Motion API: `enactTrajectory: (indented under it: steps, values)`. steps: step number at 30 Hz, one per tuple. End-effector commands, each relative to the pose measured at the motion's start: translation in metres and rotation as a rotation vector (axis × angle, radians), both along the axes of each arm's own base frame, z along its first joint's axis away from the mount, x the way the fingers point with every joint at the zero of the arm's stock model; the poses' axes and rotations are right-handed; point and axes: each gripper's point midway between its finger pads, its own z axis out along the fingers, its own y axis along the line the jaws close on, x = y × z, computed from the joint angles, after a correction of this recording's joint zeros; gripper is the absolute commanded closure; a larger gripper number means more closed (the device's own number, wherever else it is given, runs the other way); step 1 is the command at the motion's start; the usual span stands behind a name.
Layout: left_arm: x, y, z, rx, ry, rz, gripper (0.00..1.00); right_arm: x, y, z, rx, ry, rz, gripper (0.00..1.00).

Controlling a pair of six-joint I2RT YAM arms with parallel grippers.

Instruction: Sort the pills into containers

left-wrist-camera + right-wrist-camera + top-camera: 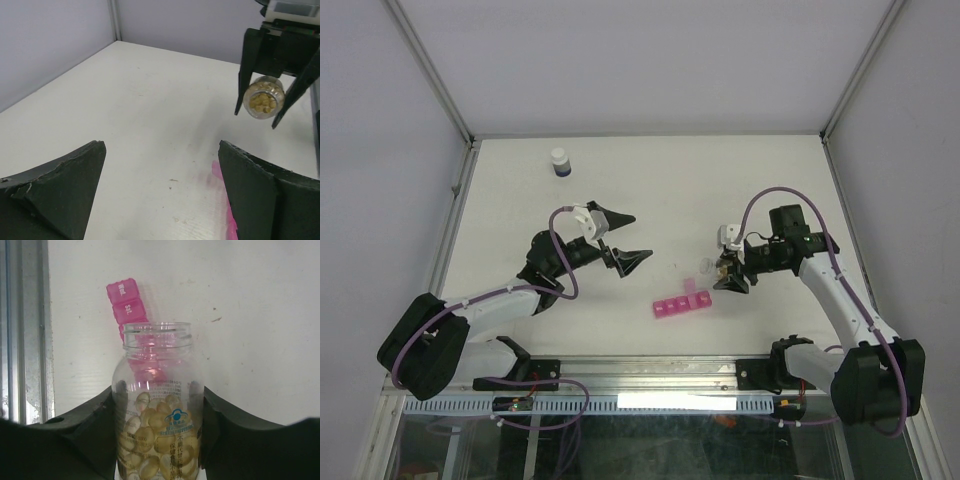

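The pink containers strip point(682, 303) lies flat on the white table near the front, between the two arms; one lid near its right end seems to stand up. My right gripper point(728, 272) is shut on a clear uncapped bottle point(157, 405) tipped on its side, half full of yellow pills point(160, 440). The bottle's mouth points toward the strip point(127, 302), just above and right of it. The left wrist view shows the bottle point(265, 97) hanging between the right fingers. My left gripper point(640, 236) hovers wide open left of the strip, nothing between its jaws point(162, 150).
A small dark bottle with a white cap point(560, 162) stands at the far left of the table. Metal frame posts and grey walls close the table's sides. An aluminium rail point(650, 375) runs along the near edge.
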Motion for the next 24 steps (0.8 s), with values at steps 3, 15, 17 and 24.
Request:
enactTrajectory:
  steps: [3,15,17,24]
  values:
    - [0.030,0.000,-0.026,0.049,0.024,0.122,0.01,-0.001,-0.007,-0.015,-0.091,-0.065,0.028,1.00]
    - [0.038,0.001,-0.027,0.033,0.042,0.169,0.01,-0.009,-0.010,-0.037,-0.211,-0.049,0.077,1.00]
    - [0.040,0.004,-0.020,0.055,0.087,0.195,0.01,-0.010,-0.010,-0.041,-0.231,-0.043,0.084,1.00]
    - [0.040,0.008,-0.028,0.084,0.094,0.213,0.01,-0.014,-0.008,-0.051,-0.286,-0.034,0.107,1.00]
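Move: The right hand holds the open jar of pills, its mouth pointing left and somewhat down. From that hand the open compartment of the pink pill box lies about 6 cm left, 1 cm back and some 11 cm below; its flipped-back lid lies about 4 cm farther out than the compartment, and the middle of the pill box is around 3 cm to the left of it and 1 cm nearer. From the empty left hand the open compartment is roughly 14 cm right, 7 cm back and 19 cm below. Keeping its grip on the jar, the right hand sinks steadily about 5 cm and draws back some 2 cm, tipping its fingers about 15 degrees farther down so that the jar's mouth comes down towards the open end of the pill box. The left hand, empty and wide open, drops about 6 cm while going some 3 cm forward, then rises again by a couple of centimetres, turning slightly counter-clockwise, without touching anything. ##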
